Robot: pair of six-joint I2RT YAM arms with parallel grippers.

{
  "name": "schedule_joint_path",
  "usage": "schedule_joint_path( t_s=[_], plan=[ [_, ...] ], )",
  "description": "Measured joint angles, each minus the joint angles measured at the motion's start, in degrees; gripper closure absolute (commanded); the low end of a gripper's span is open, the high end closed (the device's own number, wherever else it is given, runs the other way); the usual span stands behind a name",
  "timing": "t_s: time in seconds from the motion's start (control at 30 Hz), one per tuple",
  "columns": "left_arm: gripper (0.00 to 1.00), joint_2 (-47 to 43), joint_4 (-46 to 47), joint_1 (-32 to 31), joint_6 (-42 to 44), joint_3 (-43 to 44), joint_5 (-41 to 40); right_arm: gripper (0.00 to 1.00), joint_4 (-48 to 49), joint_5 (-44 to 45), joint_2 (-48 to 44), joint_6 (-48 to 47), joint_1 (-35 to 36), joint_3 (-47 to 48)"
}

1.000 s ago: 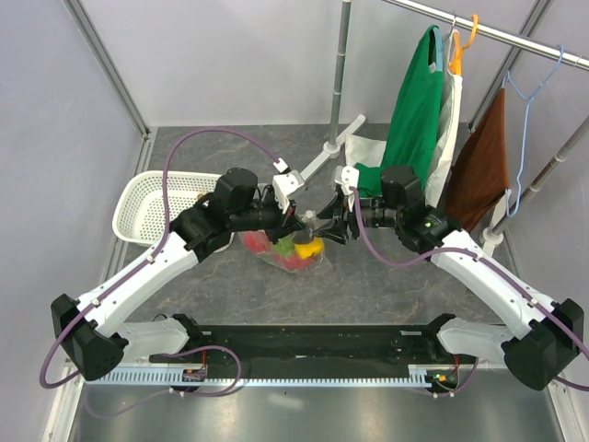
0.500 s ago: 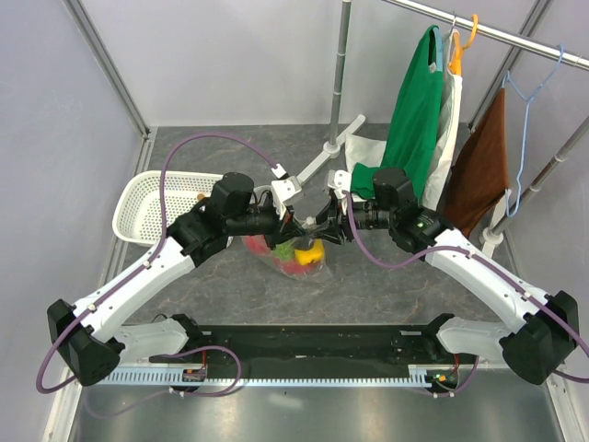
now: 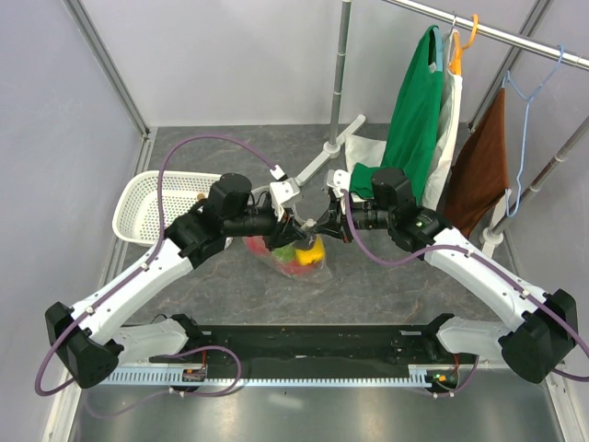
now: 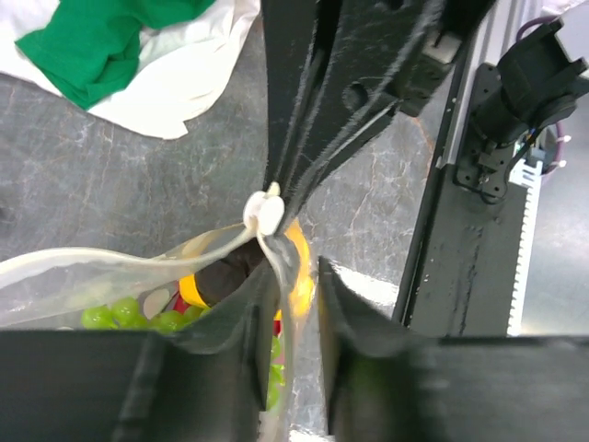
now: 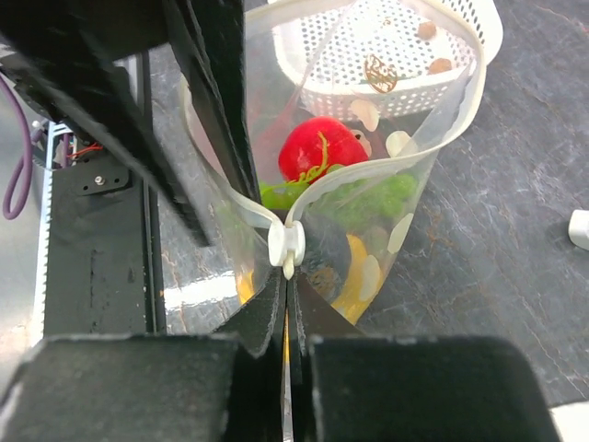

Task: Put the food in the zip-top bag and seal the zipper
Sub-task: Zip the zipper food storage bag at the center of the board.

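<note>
The zip-top bag stands on the grey table between both arms, its mouth open in a loop. Inside it are a red food, a green bunch and a yellow-orange one. The white slider tab sits at the near end of the zipper. My right gripper is shut on the bag's edge just below the tab. My left gripper is open by a narrow gap, and the bag's edge film hangs between its fingers, under the tab. In the top view the two grippers, left and right, almost touch.
A white perforated basket with a few small items stands left of the bag. A green garment, a white cloth and a brown cloth hang on a rack at the back right. A black rail runs along the near edge.
Both grippers have closed in on each other over the bag: the left moved right onto the bag's edge by the slider, and the right shifted slightly left with the bag's edge.
</note>
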Motion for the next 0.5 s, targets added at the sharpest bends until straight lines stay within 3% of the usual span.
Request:
schedule_joint_path(
  t_s=[0.03, 0.13, 0.33, 0.5],
  plan=[
    [0.5, -0.3, -0.1, 0.2, 0.3, 0.0, 0.4, 1.0, -0.1, 0.4, 0.0, 0.0, 0.0, 0.0],
    [0.33, -2.2, -0.1, 1.4, 2.2, 0.0, 2.3, 1.0, -0.4, 1.5, -0.6, -0.3, 0.0, 0.0],
    [0.28, -6.4, -1.0, 3.5, 14.0, 1.8, 8.3, 1.0, -2.1, 4.0, -2.2, -2.6, 0.5, 0.0],
    [0.32, -1.8, -3.2, 3.5, 25.7, 6.9, 12.7, 1.0, -2.5, 5.4, -2.6, -4.9, 1.1, 0.0]
  ],
)
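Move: The white zipper slider, pinched in the right fingertips about 1 cm to the left of the right hand's point, lies some 4 cm to the right of the left fingertips, 2 cm ahead and about 1 cm lower. From the left hand, the yellow pepper in the bag is about 3 cm right, level fore and aft and 11 cm down; the grapes are 3 cm left, 1 cm ahead and 12 cm down; the white basket is roughly 29 cm left, 8 cm ahead and 18 cm down. Go on opening the left gripper until it is well apart, letting the zipper strip come free, and lift it about 6 cm up and away from the slider, easing left and then back again. As it climbs, roll it some 30 degrees so its forward side rises and the fingers swing a little clockwise. Keep the right fingers shut on the slider, drifting only about 1 cm right. ##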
